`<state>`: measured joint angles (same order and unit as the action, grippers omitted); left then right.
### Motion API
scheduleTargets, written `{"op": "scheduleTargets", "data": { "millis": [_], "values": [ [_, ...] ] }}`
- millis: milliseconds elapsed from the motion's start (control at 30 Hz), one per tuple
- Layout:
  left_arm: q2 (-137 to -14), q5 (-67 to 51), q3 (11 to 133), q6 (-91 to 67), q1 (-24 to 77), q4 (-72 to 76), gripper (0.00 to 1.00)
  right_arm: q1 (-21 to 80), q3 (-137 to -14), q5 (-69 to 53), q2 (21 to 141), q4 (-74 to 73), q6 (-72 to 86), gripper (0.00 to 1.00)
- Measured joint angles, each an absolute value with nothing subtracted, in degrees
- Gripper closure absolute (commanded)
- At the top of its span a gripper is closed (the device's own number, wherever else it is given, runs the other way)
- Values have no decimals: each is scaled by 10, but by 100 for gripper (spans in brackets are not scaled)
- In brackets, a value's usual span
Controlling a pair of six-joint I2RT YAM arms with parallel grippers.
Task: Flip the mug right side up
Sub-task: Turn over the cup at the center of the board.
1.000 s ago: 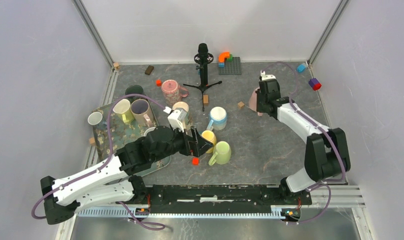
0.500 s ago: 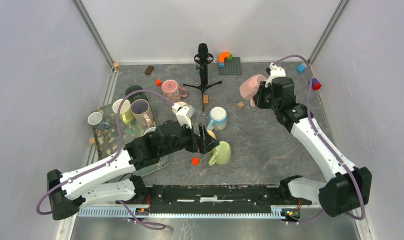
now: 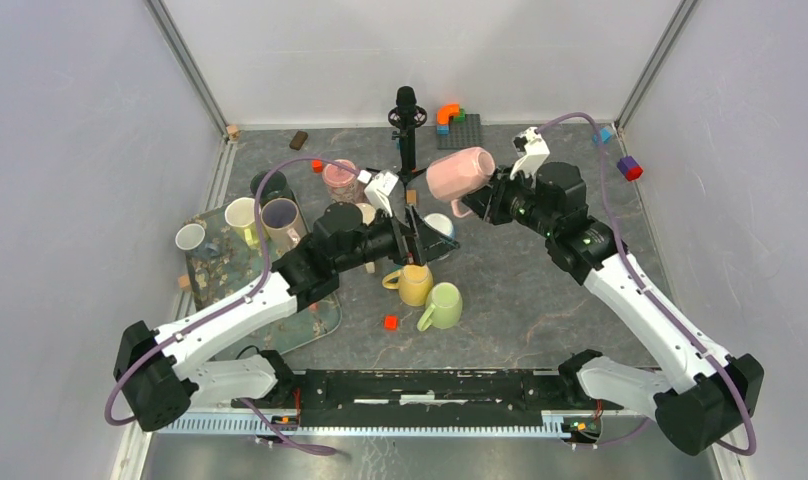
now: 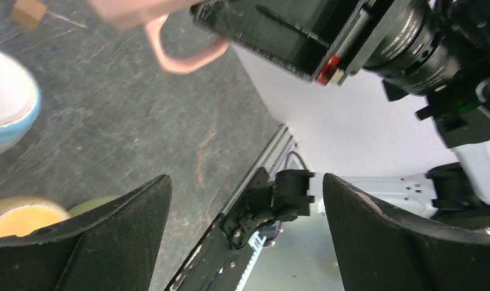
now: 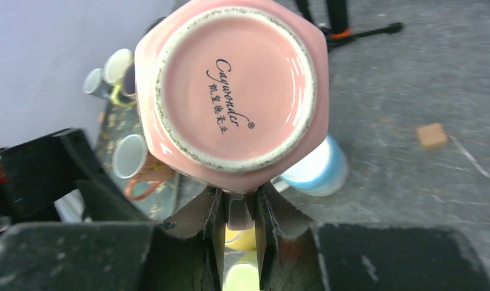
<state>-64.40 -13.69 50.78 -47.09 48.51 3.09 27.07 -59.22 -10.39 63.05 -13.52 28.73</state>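
Note:
The pink mug (image 3: 460, 172) hangs in the air on its side, above the back middle of the table. Its base (image 5: 233, 85) faces the right wrist camera. My right gripper (image 3: 488, 198) is shut on the mug's handle (image 5: 242, 209), pinched between both fingers. My left gripper (image 3: 430, 240) stands open just below and left of the mug, with nothing between its fingers (image 4: 109, 236). In the left wrist view the pink handle (image 4: 182, 57) shows at the top, apart from the fingers.
A blue-rimmed mug (image 3: 440, 222), a yellow mug (image 3: 415, 285) and a green mug (image 3: 443, 305) stand under the grippers. A microphone stand (image 3: 407, 125) rises behind. The tray (image 3: 215, 275) at the left bears several mugs. A red cube (image 3: 390, 322) lies near the front.
The right arm raised the pink mug it already held and swung it left. The open left gripper rose and moved back toward it.

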Motion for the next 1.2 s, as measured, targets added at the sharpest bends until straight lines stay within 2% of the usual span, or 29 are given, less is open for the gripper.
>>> {"op": "scheduleTargets", "data": {
  "millis": [300,567,733,1200],
  "values": [
    [-655,-202,460,-536,426,171,3,300,-592,-167,631,-68,349,100],
    [-664,-231,434,-580,406,245,14,308,-587,-196,631,-13,401,100],
    [-675,-247,427,-611,397,309,23,322,-582,-220,639,20,431,100],
    [-679,-261,399,-684,382,428,56,326,-555,-278,649,109,513,100]
  ]
}}
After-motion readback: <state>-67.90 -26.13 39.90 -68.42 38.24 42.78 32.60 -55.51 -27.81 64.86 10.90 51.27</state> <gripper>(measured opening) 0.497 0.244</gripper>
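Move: The pink mug, held by its handle in the right fingers, has its middle about 5 cm ahead of that hand, level sideways and 3 cm above. The left gripper is roughly 8 cm back and 5 cm left of the right hand. From the left hand the mug lies some 13 cm ahead, 5 cm right and 3 cm up. Some 22 cm below the left hand stand the blue-white mug, 14 cm ahead and 2 cm right, and the yellow mug, 5 cm ahead and 3 cm left. The pink mug, still pinched by its handle, is carried by the right hand left, up and back, some 11 cm in all, towards the left gripper, its left side rising and swinging counter-clockwise. The left hand rises about 5 cm and edges forward to meet it, fingers tipping up some 25 degrees and closing to half open near the mouth and handle; contact can't be seen. ##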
